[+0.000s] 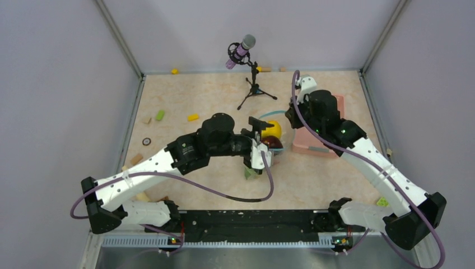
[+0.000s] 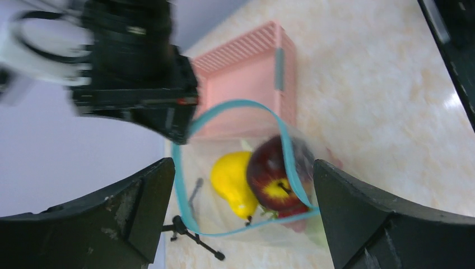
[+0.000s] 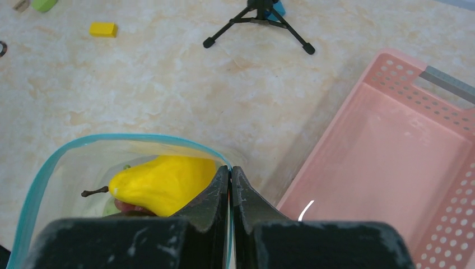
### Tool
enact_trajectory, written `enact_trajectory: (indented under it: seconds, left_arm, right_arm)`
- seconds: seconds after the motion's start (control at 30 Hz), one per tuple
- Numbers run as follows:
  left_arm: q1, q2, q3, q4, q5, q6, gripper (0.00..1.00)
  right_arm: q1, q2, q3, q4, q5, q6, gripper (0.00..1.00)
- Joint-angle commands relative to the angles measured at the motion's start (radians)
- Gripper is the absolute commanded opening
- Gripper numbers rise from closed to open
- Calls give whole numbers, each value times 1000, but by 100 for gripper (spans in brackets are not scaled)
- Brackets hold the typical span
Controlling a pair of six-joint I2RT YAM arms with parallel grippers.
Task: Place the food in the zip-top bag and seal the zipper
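The zip-top bag (image 2: 208, 216) stands with its mouth held open, the teal zipper (image 2: 180, 185) curving round it. Food lies inside: a yellow pear (image 2: 232, 179) and a dark red apple (image 2: 269, 174), with a bit of green beneath them. My left gripper (image 2: 242, 168) hangs over the mouth, open, fingers wide on either side and touching nothing. My right gripper (image 3: 230, 171) is shut on the zipper (image 3: 56, 159) at the bag's rim, beside the pear (image 3: 162, 185). From above, both grippers (image 1: 259, 140) (image 1: 290, 116) flank the bag (image 1: 283, 133).
A pink lattice basket (image 1: 325, 137) sits right against the bag, under my right arm. A microphone on a tripod (image 1: 250, 73) stands behind the bag. Small yellow (image 1: 193, 117) and green (image 1: 160, 115) blocks lie scattered at the left. Walls enclose the table.
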Motion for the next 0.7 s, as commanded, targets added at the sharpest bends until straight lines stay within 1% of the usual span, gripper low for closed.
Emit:
enact_trajectory:
  seconds: [0.0, 0.1, 0.2, 0.3, 0.37, 0.43, 0.5, 0.57, 0.63, 0.67]
  left_arm:
    - [-5, -92, -46, 381, -65, -309, 99]
    - [-6, -151, -186, 563, -164, -489, 99]
    - [-6, -199, -300, 646, -278, -660, 99]
    - [-7, -237, -370, 629, -349, -794, 98]
    - [-7, -268, -412, 600, -331, -878, 98]
    - [-21, -289, -434, 550, -261, -916, 98]
    - [-56, -308, -478, 553, -296, -961, 98]
    - [-109, -303, -531, 610, -464, -958, 98]
    - [-155, -257, -534, 642, -632, -935, 99]
    - [-169, -226, -519, 650, -690, -931, 98]
  right_arm:
    - [-5, -38, 15, 31, 124, 73, 0]
    - [-5, -26, 25, 5, 163, 70, 0]
    - [-5, -16, 37, -10, 174, 60, 0]
    - [-5, -14, 34, -10, 154, 56, 0]
    - [-5, -14, 29, -2, 124, 53, 0]
    - [-4, -15, 26, 2, 108, 54, 0]
    - [-5, -18, 21, 0, 105, 55, 0]
    - [-5, -22, 16, -1, 99, 57, 0]
    - [-5, -24, 15, 2, 75, 56, 0]
    - [-5, -26, 13, 5, 64, 58, 0]
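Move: The bag's loose zipper corner, the one nearer the robot, lies about 7 cm below the left hand, some 2 cm to its right and 1 cm back; the pear in the mouth is roughly 8 cm ahead, 3 cm right and 12 cm down, the dark red fruit 4 cm nearer the robot than the pear. From the right hand, pinching the opposite corner, that loose corner is about 11 cm back, 6 cm left and 3 cm lower, and the pink basket's middle 2 cm ahead, 15 cm right and 20 cm down. The bag's loose corner, with the yellow slider, is what the left hand re-aims at: wide open, it first rises about 5 cm, then sinks some 9 cm while easing left and a little back, the wrist rolling roughly 45 degrees until the fingers point nearly level, rightward and forward at the corner. The right hand keeps its pinch on the other corner and shifts about 2 cm right. ##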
